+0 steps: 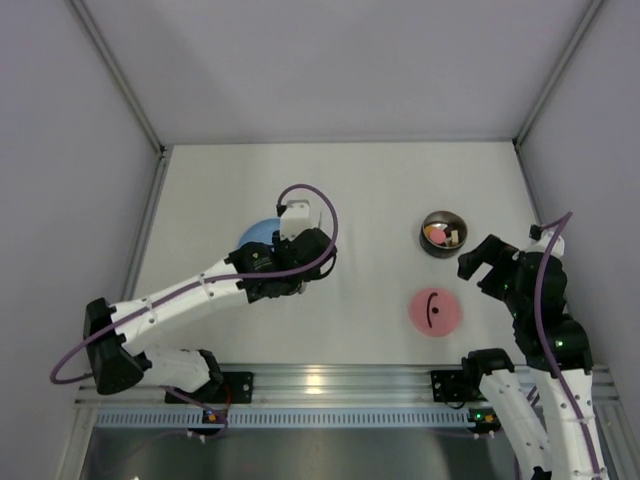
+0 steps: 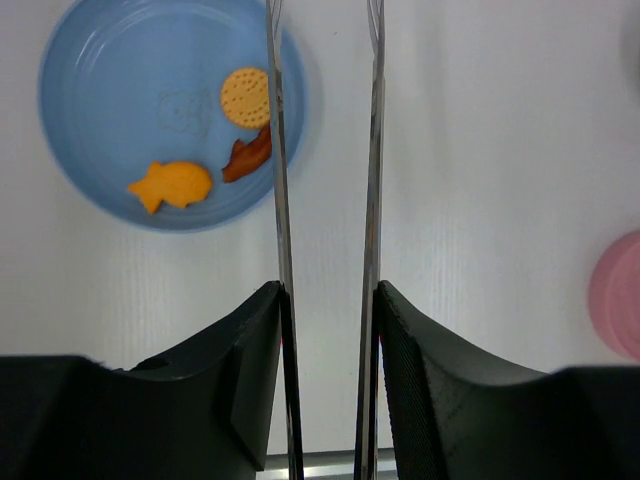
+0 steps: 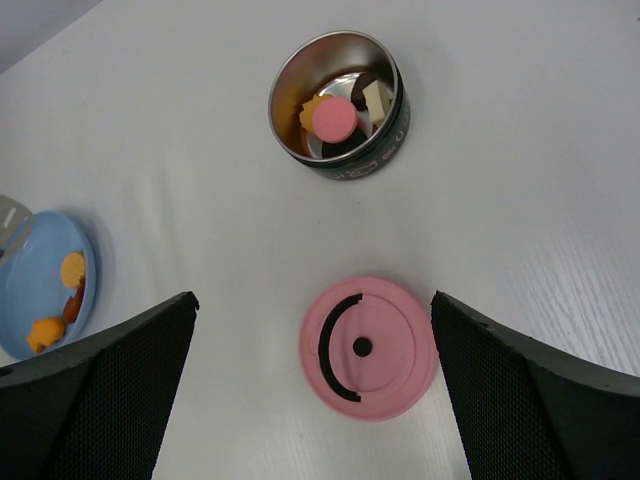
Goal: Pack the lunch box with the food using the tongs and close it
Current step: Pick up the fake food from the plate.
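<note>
My left gripper (image 2: 328, 300) is shut on the tongs (image 2: 283, 220), whose two thin silver arms run up between its fingers with a gap between them. The left arm of the tongs crosses the blue plate (image 2: 100, 80), which holds food: an orange fish piece (image 2: 172, 185), a round cookie (image 2: 245, 96) and a brown piece (image 2: 248, 158). The steel lunch box (image 3: 360, 165) stands open at the right with several food pieces inside. Its pink lid (image 3: 368, 347) lies flat in front of it. My right gripper (image 3: 313, 296) hangs open above the lid, holding nothing.
In the top view the left gripper (image 1: 285, 275) covers most of the plate (image 1: 255, 235). The lunch box (image 1: 443, 233) and lid (image 1: 434, 311) sit left of the right gripper (image 1: 487, 265). Grey walls enclose the white table, with a metal rail (image 1: 330, 380) along its near edge.
</note>
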Controlling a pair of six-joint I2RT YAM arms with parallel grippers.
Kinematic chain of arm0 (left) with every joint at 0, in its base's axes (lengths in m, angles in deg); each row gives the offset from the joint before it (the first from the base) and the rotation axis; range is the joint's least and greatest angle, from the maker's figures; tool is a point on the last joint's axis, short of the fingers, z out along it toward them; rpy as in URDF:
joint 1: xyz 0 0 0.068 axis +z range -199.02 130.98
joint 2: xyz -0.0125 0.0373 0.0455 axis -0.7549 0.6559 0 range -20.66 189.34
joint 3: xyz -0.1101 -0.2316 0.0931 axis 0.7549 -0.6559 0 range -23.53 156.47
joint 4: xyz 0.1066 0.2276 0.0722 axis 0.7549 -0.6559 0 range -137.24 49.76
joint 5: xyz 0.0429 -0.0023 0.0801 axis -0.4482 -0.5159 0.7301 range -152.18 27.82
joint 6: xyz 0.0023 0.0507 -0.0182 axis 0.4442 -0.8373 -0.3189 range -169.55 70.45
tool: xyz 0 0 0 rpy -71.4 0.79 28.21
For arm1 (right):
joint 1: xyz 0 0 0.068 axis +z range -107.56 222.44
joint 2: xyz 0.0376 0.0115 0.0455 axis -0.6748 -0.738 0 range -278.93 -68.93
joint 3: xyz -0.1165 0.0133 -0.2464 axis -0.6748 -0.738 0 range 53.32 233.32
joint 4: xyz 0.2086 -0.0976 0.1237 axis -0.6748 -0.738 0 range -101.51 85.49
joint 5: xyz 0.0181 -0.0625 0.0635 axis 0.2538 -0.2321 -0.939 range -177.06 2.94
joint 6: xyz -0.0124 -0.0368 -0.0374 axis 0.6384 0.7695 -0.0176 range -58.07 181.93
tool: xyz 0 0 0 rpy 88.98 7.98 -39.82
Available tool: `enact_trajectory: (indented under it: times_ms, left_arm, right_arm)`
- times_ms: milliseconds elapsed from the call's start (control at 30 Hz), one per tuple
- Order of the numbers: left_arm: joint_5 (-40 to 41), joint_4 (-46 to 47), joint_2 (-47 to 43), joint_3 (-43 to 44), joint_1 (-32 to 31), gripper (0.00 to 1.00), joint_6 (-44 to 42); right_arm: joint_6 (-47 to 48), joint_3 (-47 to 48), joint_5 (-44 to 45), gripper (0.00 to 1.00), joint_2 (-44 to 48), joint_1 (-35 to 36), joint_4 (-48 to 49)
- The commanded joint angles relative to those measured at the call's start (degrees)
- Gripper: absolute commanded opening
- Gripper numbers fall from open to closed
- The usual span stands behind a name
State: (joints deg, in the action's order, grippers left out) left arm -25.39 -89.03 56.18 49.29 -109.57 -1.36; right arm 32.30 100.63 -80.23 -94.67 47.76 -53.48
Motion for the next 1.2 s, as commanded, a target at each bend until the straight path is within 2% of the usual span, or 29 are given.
enact_trajectory:
  times_ms: [0, 400, 833, 1167]
  left_arm:
    - [1.9, -1.5, -4.2, -4.5, 0.5, 0.47, 5.0]
    - [1.7, -2.1, -6.3, -10.9, 0.8, 0.48, 8.6]
    - [-3.4, 4.5, -4.2, -15.9, 5.0, 0.49, 5.6]
    - [-5.0, 6.9, -2.6, -16.8, 5.8, 0.49, 4.5]
  right_arm:
    - [0.4, -0.3, -1.1, 0.99, -0.8, -0.8, 3.0]
    - [0.7, -0.8, -1.6, 0.99, -1.4, -0.8, 3.8]
    - [0.9, -1.9, -1.9, 1.00, -1.0, -0.8, 4.1]
    - [0.8, -2.0, -2.0, 1.00, -0.7, -0.8, 4.1]
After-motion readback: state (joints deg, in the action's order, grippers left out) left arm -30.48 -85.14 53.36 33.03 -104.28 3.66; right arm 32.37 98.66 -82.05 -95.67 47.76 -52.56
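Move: The left hand already holds the long metal tongs. The yellow biscuit they head for on the blue plate is about 8 cm ahead of this hand, 5 cm to its left and 20 cm below. The red shrimp lies some 3 cm nearer the base than the biscuit, the orange fish roughly 5 cm nearer and 6 cm farther left. From the idle right hand, the biscuit is about 12 cm ahead, 37 cm left and 22 cm below. Keeping its half-open hold on the tongs, the left hand brings them over towards the biscuit, sinking about 8 cm while swinging some 5 cm left; the leftward part eases back a centimetre at the end. The wrist tips the tongs roughly 10 degrees further down. No touch on the food can be made out. ##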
